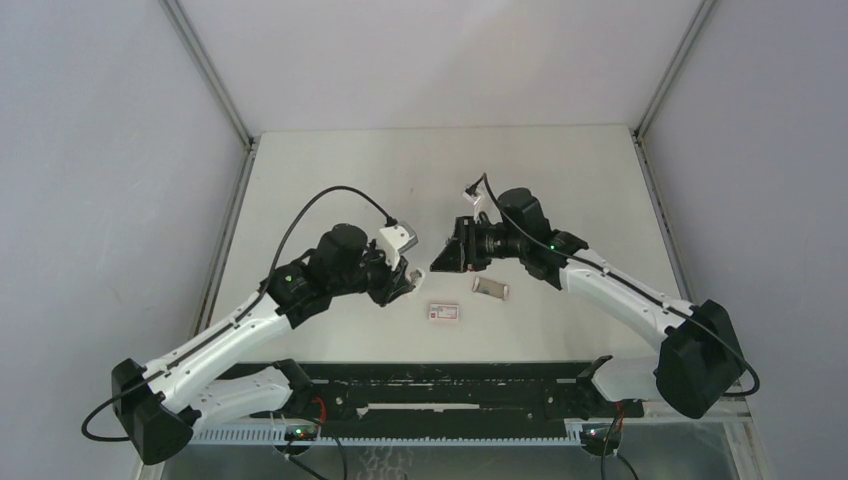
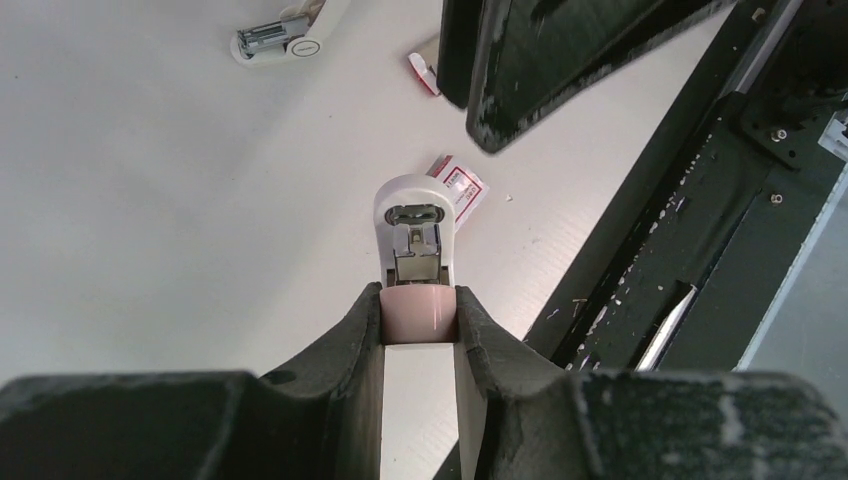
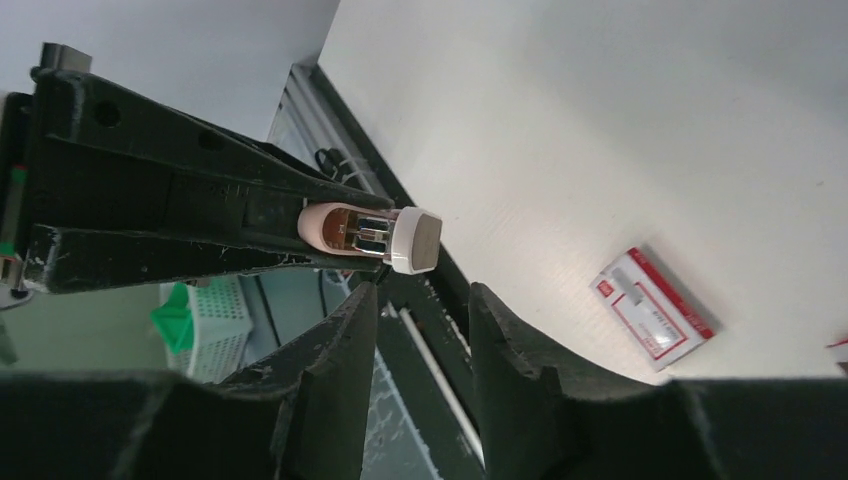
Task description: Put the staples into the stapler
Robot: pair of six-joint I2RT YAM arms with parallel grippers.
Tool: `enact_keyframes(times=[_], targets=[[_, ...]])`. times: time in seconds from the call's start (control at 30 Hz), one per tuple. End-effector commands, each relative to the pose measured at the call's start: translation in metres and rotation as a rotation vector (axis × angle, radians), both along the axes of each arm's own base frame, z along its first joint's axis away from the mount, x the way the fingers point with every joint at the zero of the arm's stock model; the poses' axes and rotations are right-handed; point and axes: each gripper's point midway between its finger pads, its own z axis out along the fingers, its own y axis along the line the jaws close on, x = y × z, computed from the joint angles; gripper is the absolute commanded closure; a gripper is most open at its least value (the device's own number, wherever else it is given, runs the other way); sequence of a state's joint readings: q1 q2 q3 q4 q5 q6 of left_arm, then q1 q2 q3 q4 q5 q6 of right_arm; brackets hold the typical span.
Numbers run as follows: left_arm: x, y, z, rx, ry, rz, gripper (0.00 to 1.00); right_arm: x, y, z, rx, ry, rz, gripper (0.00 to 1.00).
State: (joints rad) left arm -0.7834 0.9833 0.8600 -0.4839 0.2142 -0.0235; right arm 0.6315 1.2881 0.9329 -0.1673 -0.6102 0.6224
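Observation:
My left gripper (image 1: 405,282) (image 2: 418,292) is shut on the pink rear end of the small stapler (image 2: 415,215) (image 1: 414,276), held above the table. The stapler's white nose with its metal slot points toward my right gripper (image 1: 437,265) (image 3: 422,292). That gripper is open and empty, just short of the stapler (image 3: 370,232). The staples (image 1: 490,288), a flat grey-tan block with a whitish end, lie on the table right of the white box with the red label (image 1: 443,312) (image 3: 652,305) (image 2: 462,185). In the left wrist view the staples (image 2: 272,38) look tan with a white-and-red end.
A black rail (image 1: 430,385) (image 2: 700,200) runs along the near table edge. A green and white perforated basket (image 3: 205,320) sits beyond the table edge. Grey walls close the left, right and back sides.

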Motion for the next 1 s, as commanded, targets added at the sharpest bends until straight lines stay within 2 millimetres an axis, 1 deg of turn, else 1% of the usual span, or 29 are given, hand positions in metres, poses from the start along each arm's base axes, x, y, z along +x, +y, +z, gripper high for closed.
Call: enact_keyframes(times=[0.0,0.07,0.13,0.27,0.43,0.5,0.57,0.73,0.97], targets=[[0.0,-0.007,0.019,-0.037,-0.076,-0.059,1.0,-0.011,0.02,0.011,0.079,0.054,0.052,0.62],[-0.001,-0.007,0.015,-0.03,-0.066,-0.062,1.0,-0.012,0.025,0.011,0.09,0.064,0.06,0.63],[-0.001,-0.007,0.015,-0.03,-0.065,-0.067,1.0,-0.012,0.029,0.012,0.099,0.067,0.062,0.62],[-0.002,-0.007,0.017,-0.034,-0.073,-0.07,1.0,-0.009,0.033,0.005,0.094,0.079,0.056,0.63],[-0.007,-0.008,0.02,-0.053,-0.08,-0.088,1.0,-0.005,0.035,-0.012,0.052,0.106,0.033,0.71],[-0.007,-0.007,0.022,-0.058,-0.09,-0.085,1.0,-0.001,0.032,-0.022,0.016,0.115,0.003,0.76],[-0.006,-0.006,0.024,-0.065,-0.1,-0.079,1.0,0.002,0.03,-0.029,-0.01,0.119,-0.015,0.78],[-0.006,-0.005,0.03,-0.089,-0.124,-0.075,1.0,0.004,0.028,-0.04,-0.041,0.135,-0.028,0.81],[-0.002,0.001,0.044,-0.134,-0.183,-0.026,1.0,-0.002,0.032,-0.06,-0.039,0.199,-0.007,0.82]])
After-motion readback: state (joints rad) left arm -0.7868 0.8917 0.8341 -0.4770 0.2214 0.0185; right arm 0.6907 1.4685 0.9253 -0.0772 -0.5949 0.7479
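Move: The pink stapler, gripped at its pink end by the left fingers, has its middle about 1 cm ahead, 2 cm right and 2 cm below the left hand; from the right hand it lies some 5 cm left, 1 cm back and 6 cm lower. On the table about 15 cm below the right hand, the red-and-white staple box lies 3 cm back and 2 cm right, the tan box 2 cm ahead and 11 cm right, and the open white stapler roughly 10 cm ahead and 8 cm right. Bring the empty right gripper left to the free end of the pink stapler, about 3 cm, easing back slightly and then forward again, then sink until it is some 5 cm lower, tipping the wrist about 10 degrees and narrowing the fingers to roughly half their gap so the tips meet that end. Keep the left grip on the pink end, raising it about 1.5 cm late on. ##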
